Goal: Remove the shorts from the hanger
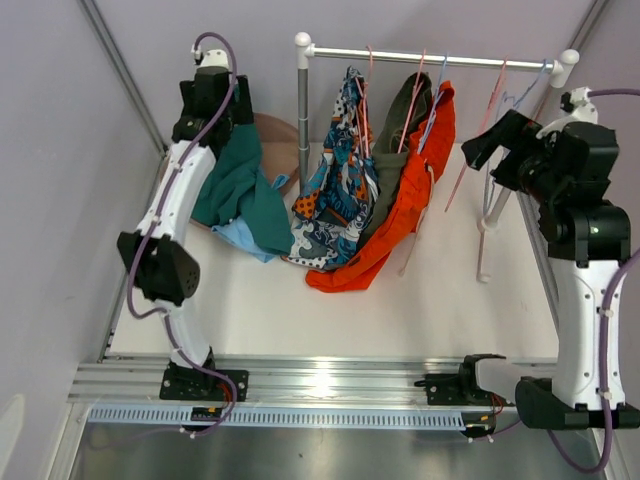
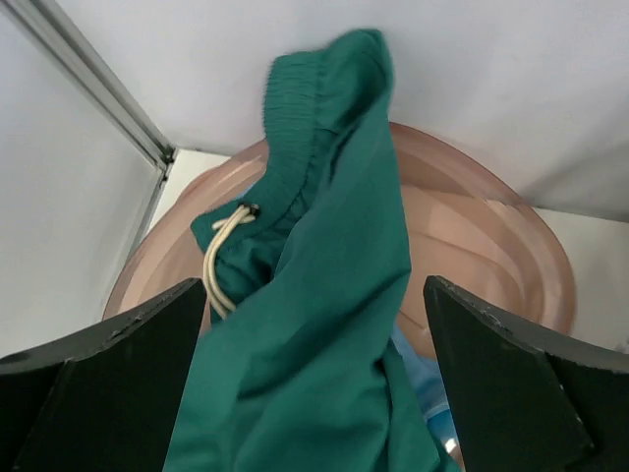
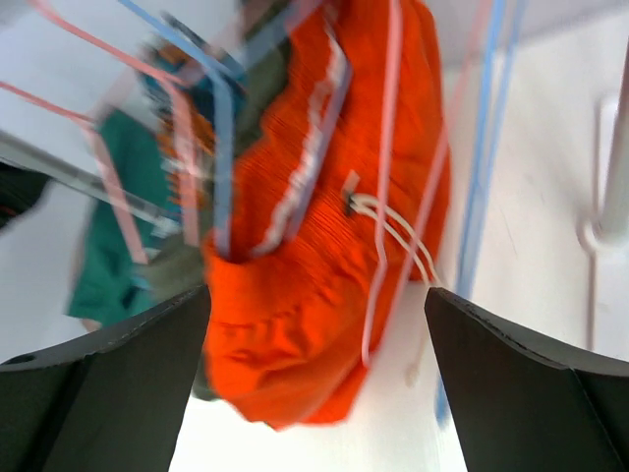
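The dark teal shorts (image 1: 243, 190) lie bunched at the back left, over the light blue shorts (image 1: 240, 238) on the table. My left gripper (image 1: 232, 125) is open, and the teal cloth (image 2: 324, 324) with its white drawstring fills the gap between the spread fingers (image 2: 118, 374). The printed shorts (image 1: 340, 185), olive green shorts (image 1: 405, 110) and bright orange shorts (image 1: 400, 215) hang on hangers from the rail (image 1: 440, 55). My right gripper (image 1: 478, 148) is open and empty, right of the orange shorts (image 3: 314, 256) and facing them.
A pinkish-brown bowl (image 2: 482, 246) sits at the back left under the teal shorts, next to the rail's grey post (image 1: 303, 120). Empty pink and blue hangers (image 1: 500, 100) hang at the rail's right end. The rail's white right leg (image 1: 495, 210) stands near my right arm.
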Controlling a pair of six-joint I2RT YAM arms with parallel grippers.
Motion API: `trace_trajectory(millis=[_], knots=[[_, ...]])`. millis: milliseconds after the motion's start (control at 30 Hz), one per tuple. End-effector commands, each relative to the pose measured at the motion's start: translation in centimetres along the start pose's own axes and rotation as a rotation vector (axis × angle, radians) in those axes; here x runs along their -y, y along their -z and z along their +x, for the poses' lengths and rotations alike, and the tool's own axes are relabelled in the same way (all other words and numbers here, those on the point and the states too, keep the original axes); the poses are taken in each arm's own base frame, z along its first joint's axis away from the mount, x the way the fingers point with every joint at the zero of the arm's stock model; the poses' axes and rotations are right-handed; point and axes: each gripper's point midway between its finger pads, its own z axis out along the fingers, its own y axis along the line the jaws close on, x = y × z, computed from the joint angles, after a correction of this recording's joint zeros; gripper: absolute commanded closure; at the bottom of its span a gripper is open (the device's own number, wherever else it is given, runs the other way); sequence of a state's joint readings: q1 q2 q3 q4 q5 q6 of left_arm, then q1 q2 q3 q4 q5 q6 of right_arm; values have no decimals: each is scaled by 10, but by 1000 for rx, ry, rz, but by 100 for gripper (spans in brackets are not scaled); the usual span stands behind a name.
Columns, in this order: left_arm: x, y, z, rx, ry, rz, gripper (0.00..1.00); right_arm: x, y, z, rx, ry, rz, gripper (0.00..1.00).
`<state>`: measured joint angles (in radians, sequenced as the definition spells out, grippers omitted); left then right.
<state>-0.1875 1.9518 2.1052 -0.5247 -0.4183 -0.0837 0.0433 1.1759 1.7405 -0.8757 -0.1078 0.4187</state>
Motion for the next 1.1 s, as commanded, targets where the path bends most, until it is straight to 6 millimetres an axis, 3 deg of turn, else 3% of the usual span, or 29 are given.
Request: trace_trajectory(millis=[0, 100, 133, 200, 267, 300, 333, 367, 433, 467, 567, 1067], knots=[[-5, 81, -44, 110, 110, 103, 1, -32, 17, -30, 88, -17, -112, 0], [4, 125, -43, 141, 120, 241, 1, -48, 2, -32, 78, -17, -154, 6], [7, 129, -28, 120, 114, 270, 1, -49, -13, -26, 50, -19, -150, 9], [4, 157, -19, 128, 128, 325, 1, -65, -23, -23, 31, -9, -184, 10], [3, 162, 18, 73, 113, 342, 1, -78, -39, -17, 20, 8, -184, 10], [-4, 182, 12, 111, 132, 356, 1, -81, -45, -16, 20, 12, -185, 10], [-5, 189, 14, 123, 138, 367, 1, -84, -50, -13, 15, 12, -187, 11], [-6, 185, 42, 74, 130, 362, 1, -88, -62, -9, 2, 15, -188, 11], [-12, 204, 39, 113, 144, 385, 1, -90, -74, -6, -5, 16, -184, 14], [-12, 201, 58, 81, 133, 382, 1, -89, -86, -1, -16, 19, -172, 14], [-17, 206, 70, 71, 110, 379, 1, -87, -98, 1, -20, 28, -148, 18], [-16, 202, 88, 80, 104, 384, 1, -65, -124, 11, -9, 46, -50, 44]])
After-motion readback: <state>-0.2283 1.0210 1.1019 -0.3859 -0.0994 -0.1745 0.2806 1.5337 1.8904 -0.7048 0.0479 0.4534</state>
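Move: Ahead of the right hand, some 13 cm, and about 8 cm left and 3 cm lower, the blue hanger carries the orange shorts. The olive shorts' hanger stands 5 cm left of it; an empty pink hanger hangs about 8 cm straight ahead of the hand. From the left hand, the orange shorts' middle lies roughly 34 cm right, 16 cm back and 10 cm lower; the patterned shorts are 24 cm right, 10 cm back, 8 cm lower. Rising about 5 cm first, the right hand swings left, then forward and down to the orange shorts' blue hanger, ending some 10 cm farther out and 8 cm left, its fingers half closed around a leg of that hanger. The empty left hand backs about 22 cm off the green shorts in the round tray, first rising, then sinking, turning roughly 20 degrees clockwise with its fingers still wide open. ##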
